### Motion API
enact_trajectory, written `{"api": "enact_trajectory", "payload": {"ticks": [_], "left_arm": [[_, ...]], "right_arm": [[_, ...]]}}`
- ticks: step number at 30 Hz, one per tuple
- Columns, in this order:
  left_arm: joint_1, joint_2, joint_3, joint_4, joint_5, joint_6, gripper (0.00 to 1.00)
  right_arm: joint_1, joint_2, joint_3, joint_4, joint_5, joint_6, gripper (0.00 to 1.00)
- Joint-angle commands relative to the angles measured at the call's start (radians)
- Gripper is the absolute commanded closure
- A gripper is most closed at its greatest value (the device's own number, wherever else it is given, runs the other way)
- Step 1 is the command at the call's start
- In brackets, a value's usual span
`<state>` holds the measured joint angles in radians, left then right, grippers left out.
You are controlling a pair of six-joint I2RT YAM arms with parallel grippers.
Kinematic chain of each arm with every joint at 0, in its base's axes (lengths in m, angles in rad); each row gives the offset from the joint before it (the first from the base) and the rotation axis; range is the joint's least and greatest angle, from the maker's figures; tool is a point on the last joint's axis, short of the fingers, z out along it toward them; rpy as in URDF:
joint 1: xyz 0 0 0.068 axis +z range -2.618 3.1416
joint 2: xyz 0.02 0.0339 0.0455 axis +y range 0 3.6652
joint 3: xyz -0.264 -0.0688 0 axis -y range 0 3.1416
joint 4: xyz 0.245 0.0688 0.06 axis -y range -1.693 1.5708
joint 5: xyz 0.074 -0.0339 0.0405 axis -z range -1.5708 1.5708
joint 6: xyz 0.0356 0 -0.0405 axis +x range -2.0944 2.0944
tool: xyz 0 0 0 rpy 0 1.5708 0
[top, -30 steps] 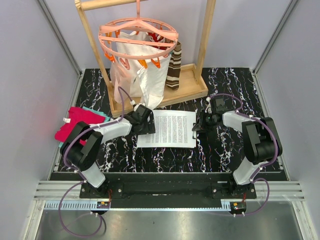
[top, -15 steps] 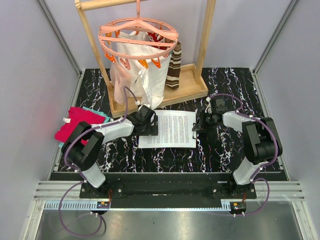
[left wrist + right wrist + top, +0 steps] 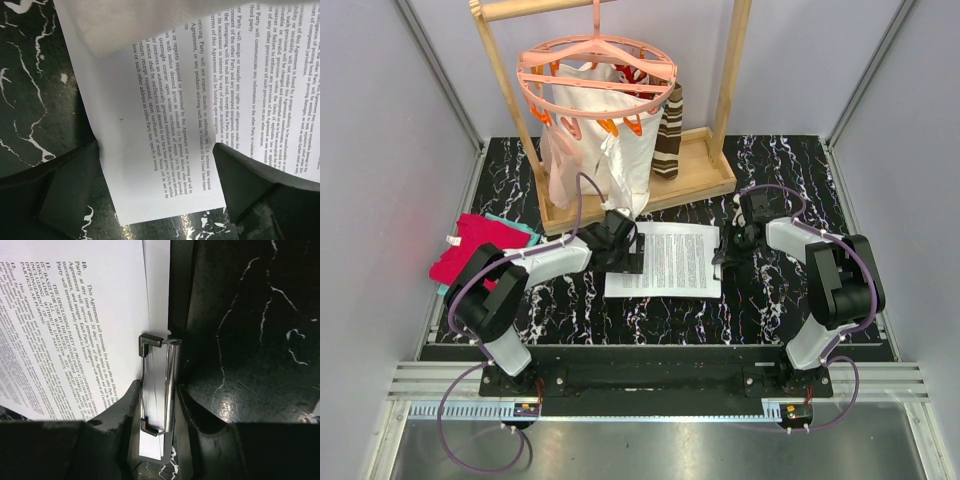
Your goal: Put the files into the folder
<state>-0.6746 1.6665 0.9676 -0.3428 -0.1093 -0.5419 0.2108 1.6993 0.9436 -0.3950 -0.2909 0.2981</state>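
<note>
The files (image 3: 670,260) lie flat as a white printed stack in the middle of the black marble table. My left gripper (image 3: 628,250) hovers over their left edge, jaws spread wide; in the left wrist view the files' corner (image 3: 150,165) lies between the two fingers, gripper (image 3: 157,197) untouched by them. At the right edge, my right gripper (image 3: 725,258) is shut on the folder's metal clip (image 3: 159,385). The folder (image 3: 181,295) shows only as a plain black strip beside the files (image 3: 75,315); the rest is hidden under the sheets.
A wooden rack (image 3: 695,178) stands right behind the files, with a pink clip hanger and a white cloth bag (image 3: 590,140) hanging low over its base. Red-and-teal folded cloths (image 3: 470,248) lie at the left table edge.
My left gripper has stayed open and moved right, and the files slid right with it. The right gripper shifted slightly right, still shut on the clip.
</note>
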Motion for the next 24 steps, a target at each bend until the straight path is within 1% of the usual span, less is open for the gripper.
{"api": "enact_trajectory", "payload": {"ticks": [1,5,10,17,18,24], "left_arm": [[-0.049,-0.008,0.068,0.111,0.105,-0.02,0.01],[-0.08,-0.03,0.065,0.107,0.125,-0.032,0.01],[-0.08,-0.096,0.045,0.062,0.027,-0.033,0.01],[-0.08,-0.214,-0.023,0.031,-0.016,-0.039,0.01],[-0.082,-0.224,-0.038,0.028,-0.023,-0.041,0.01],[-0.08,-0.29,-0.104,-0.001,-0.047,-0.043,0.01]], "right_arm": [[0.042,-0.006,0.035,-0.074,0.039,-0.02,1.0],[0.05,-0.001,0.043,-0.099,0.087,-0.013,1.0],[0.05,0.006,0.069,-0.16,0.182,-0.027,1.0],[0.047,0.042,0.113,-0.237,0.286,-0.045,1.0],[0.047,0.054,0.121,-0.248,0.324,-0.051,1.0],[0.035,0.063,0.172,-0.291,0.435,-0.12,1.0]]}}
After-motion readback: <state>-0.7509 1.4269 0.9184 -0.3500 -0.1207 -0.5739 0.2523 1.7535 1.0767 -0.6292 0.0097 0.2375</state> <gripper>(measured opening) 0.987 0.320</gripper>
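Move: The left hand, open wide, has its fingertips on the left end of the files; the files' middle is about 6 cm to its right and 1 cm back, and the metal clip about 20 cm to its right and 2 cm back. The white cloth's tip hangs some 10 cm ahead of it. The right hand already grips the folder at the clip; the files' middle lies about 14 cm to its left, level front to back. Right hand, still gripping, drags the clipped folder 4 cm right; left follows right and back, then lifts 6 cm. ##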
